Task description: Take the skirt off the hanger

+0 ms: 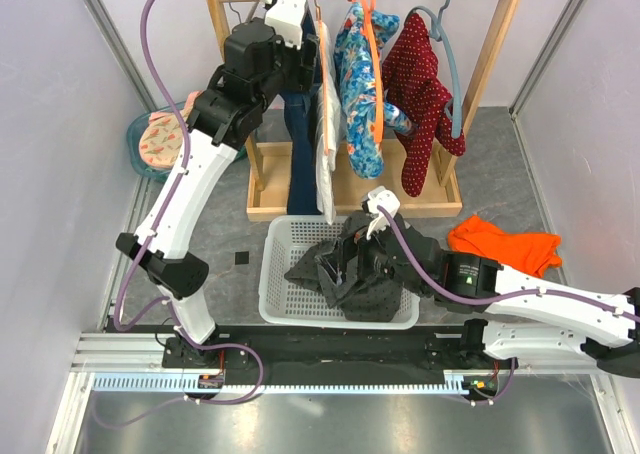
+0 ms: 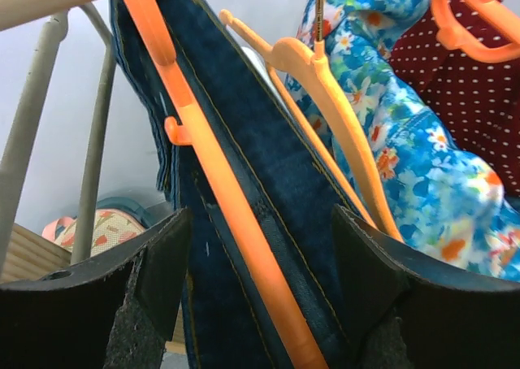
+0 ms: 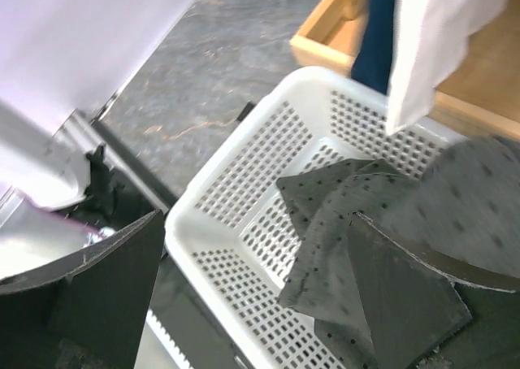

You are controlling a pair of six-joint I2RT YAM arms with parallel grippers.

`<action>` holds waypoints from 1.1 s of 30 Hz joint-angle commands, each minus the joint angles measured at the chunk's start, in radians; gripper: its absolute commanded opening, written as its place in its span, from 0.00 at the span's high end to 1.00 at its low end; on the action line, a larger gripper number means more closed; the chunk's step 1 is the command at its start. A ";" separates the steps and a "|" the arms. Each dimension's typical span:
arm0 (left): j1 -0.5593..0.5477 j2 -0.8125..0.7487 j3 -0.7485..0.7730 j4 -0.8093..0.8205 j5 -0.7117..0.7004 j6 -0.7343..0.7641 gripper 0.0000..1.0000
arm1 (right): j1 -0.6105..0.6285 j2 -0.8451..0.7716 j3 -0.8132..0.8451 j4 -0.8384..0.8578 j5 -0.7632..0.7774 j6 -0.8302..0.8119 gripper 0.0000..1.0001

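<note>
The dark navy denim skirt hangs from the wooden rack on an orange hanger. In the left wrist view the skirt's waistband runs along the hanger's arm. My left gripper is raised to the rack. It is open, and its jaws stand on either side of the hanger arm and waistband without touching them. My right gripper is open and empty, and hovers over the white basket.
A dark grey dotted garment lies in the basket. On the rack hang a white garment, a blue floral one on another orange hanger, and a red dotted one. An orange cloth lies at the right.
</note>
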 commanded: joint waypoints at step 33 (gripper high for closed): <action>0.036 0.066 0.077 0.060 -0.072 0.044 0.98 | 0.009 -0.103 0.112 0.043 0.038 -0.077 0.02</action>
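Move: The near arm of the orange hanger carrying the denim garment lies just ahead of the left hand, about 3 cm out, level with it and between the open fingers. The wooden rail runs some 10 cm ahead and 8 cm above. The cream garment hangs about 5 cm to the right and 3 cm ahead, with the floral one some 12 cm right and 3 cm ahead. From the right hand, that hanger arm is roughly 30 cm ahead, 7 cm left and 20 cm up. The left fingers pinch the orange hanger's near arm, closing most of the way, then nearly shut with the grip effort rising, while the hand eases about 2.5 cm forward under the rail and a little left, turning slightly counter-clockwise. The empty right hand, still wide open, rises some 6 cm above the basket and edges back to the right. ##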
